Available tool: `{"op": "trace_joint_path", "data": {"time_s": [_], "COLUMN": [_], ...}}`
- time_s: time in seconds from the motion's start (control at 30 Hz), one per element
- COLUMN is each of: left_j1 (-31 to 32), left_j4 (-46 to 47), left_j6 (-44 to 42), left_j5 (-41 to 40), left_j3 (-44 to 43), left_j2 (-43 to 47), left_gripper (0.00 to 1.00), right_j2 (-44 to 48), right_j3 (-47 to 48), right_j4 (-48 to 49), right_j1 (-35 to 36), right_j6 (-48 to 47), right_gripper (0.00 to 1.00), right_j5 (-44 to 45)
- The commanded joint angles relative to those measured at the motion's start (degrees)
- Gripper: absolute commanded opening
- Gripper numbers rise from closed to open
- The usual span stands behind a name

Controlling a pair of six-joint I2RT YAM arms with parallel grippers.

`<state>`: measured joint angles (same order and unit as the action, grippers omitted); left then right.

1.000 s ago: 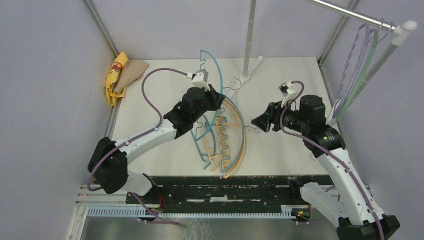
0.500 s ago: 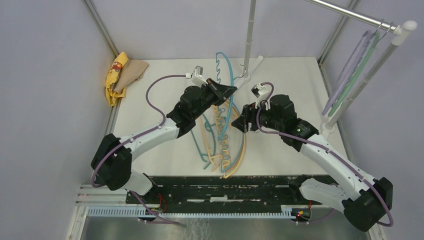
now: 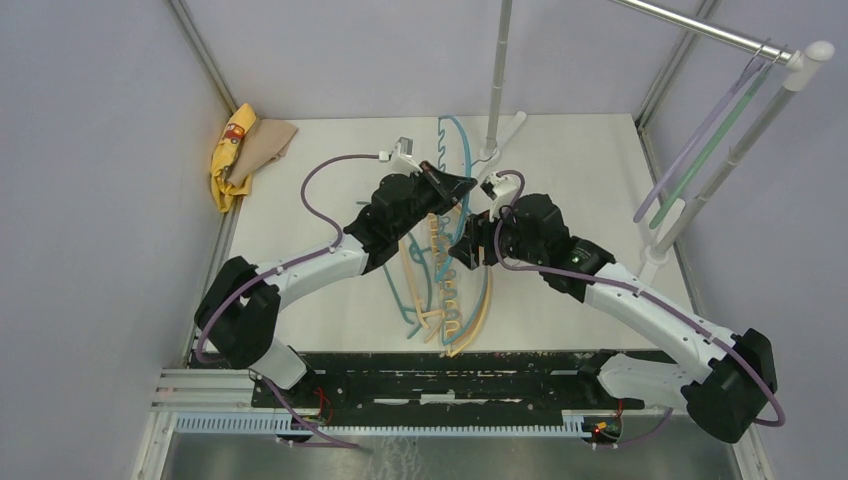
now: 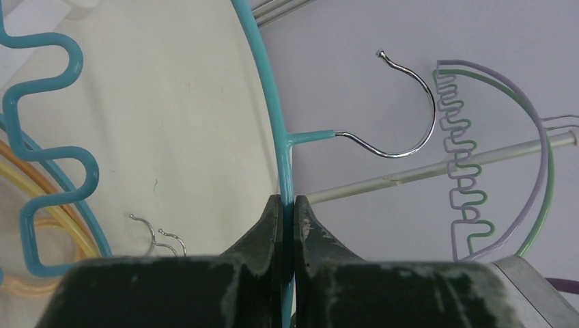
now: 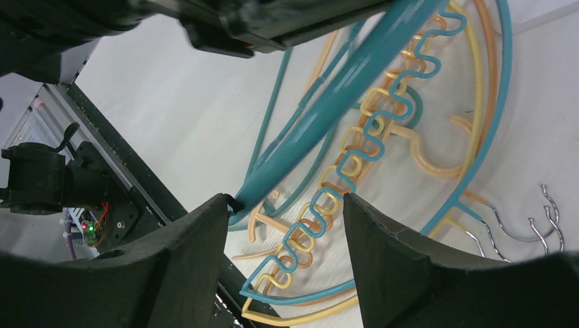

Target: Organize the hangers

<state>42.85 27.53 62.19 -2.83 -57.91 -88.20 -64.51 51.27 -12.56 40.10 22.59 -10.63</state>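
My left gripper is shut on a teal hanger, pinching its thin arc just below the metal hook. This hanger is lifted off the table and stands on edge. My right gripper is open right beside it. The held teal bar runs above the right jaws, and its end touches the left fingertip. Several teal, tan and yellow hangers lie piled on the table below. A lilac and a green hanger hang on the rail.
The rack's upright pole and its white foot stand just behind both grippers. The rail crosses the back right corner. A yellow-and-tan cloth lies at the back left. A black strip lines the near table edge.
My right arm has swung left, from the rack side to the lifted teal hanger. My left gripper has turned that hanger from flat onto its edge. The hung hangers have swung.
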Motion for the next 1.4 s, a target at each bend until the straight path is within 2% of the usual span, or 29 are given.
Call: {"op": "trace_joint_path", "data": {"time_s": [0.0,0.17,0.63,0.7,0.83,1.0,1.03,1.07,1.13,1.2,1.23,1.37], "left_j1": [0.9,0.9,4.2,4.6,4.6,4.5,4.5,4.6,4.5,4.5,4.5,4.5], "left_j4": [5.5,4.4,11.2,11.8,12.4,9.7,8.2,6.5,3.7,1.4,0.4,-3.0], "left_j6": [0.8,-0.8,10.2,11.0,11.2,5.4,2.8,-0.2,-5.6,-11.0,-14.2,-22.4], "left_j5": [-2.1,-3.0,-0.8,-0.3,0.1,0.6,0.9,1.3,1.5,1.1,1.0,2.0], "left_j3": [-3.6,-4.6,-3.9,-3.8,-3.2,-2.7,-2.9,-2.8,-1.8,0.4,1.6,7.3], "left_j2": [0.4,0.3,1.5,1.7,2.7,5.7,6.6,7.9,10.9,14.6,16.6,25.8], "left_gripper": [0.03,0.03,0.03,0.03,0.03,0.03,0.09,0.21,0.51,0.89,0.99,0.99], "right_j2": [1.5,4.3,-3.3,-2.9,-1.9,1.2,2.0,2.7,4.4,6.2,7.1,9.8], "right_j3": [4.2,4.0,2.8,2.5,2.2,1.2,1.0,0.8,0.8,0.7,1.0,3.7], "right_j4": [-0.5,-2.7,4.9,5.0,2.6,-1.0,-1.9,-2.5,-4.0,-4.8,-5.4,-9.8], "right_j1": [2.0,2.1,2.4,2.4,2.3,2.3,2.3,2.4,2.3,2.3,2.3,2.3], "right_j6": [-1.2,-2.6,-0.1,-0.2,-0.9,-1.4,-1.3,-1.1,-0.9,-0.8,-0.8,-0.9], "right_gripper": [0.7,0.72,0.7,0.62,0.32,0.1,0.08,0.07,0.01,0.01,0.01,0.01], "right_j5": [3.4,5.5,6.3,7.3,11.4,18.4,20.3,21.7,25.0,26.5,27.4,30.6]}}
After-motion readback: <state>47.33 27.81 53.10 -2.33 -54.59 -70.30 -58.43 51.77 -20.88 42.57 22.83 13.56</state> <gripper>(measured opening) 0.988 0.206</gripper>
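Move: The blue hanger is still pinched by the left fingers near its hook. Its near bar, still free, runs some 10 cm back, 2 cm left and 7 cm below that hand, and about 2 cm ahead, 2 cm left and 1 cm below the right hand's part-open fingers. From the right hand, the hanger pile lies 20 cm down, about 4 cm left and 1 cm back; the loose chrome hooks lie 5 cm ahead, 13 cm right, equally low. The blue hanger changes hands: the left first lifts it about 6 cm, easing slightly back and right, while the right reaches a centimetre or two forward and pinches its near bar. The left fingers then open wide and withdraw up, back and left; the right keeps its grip and draws the hanger some 6 cm to the right, turning about 20 degrees clockwise. ##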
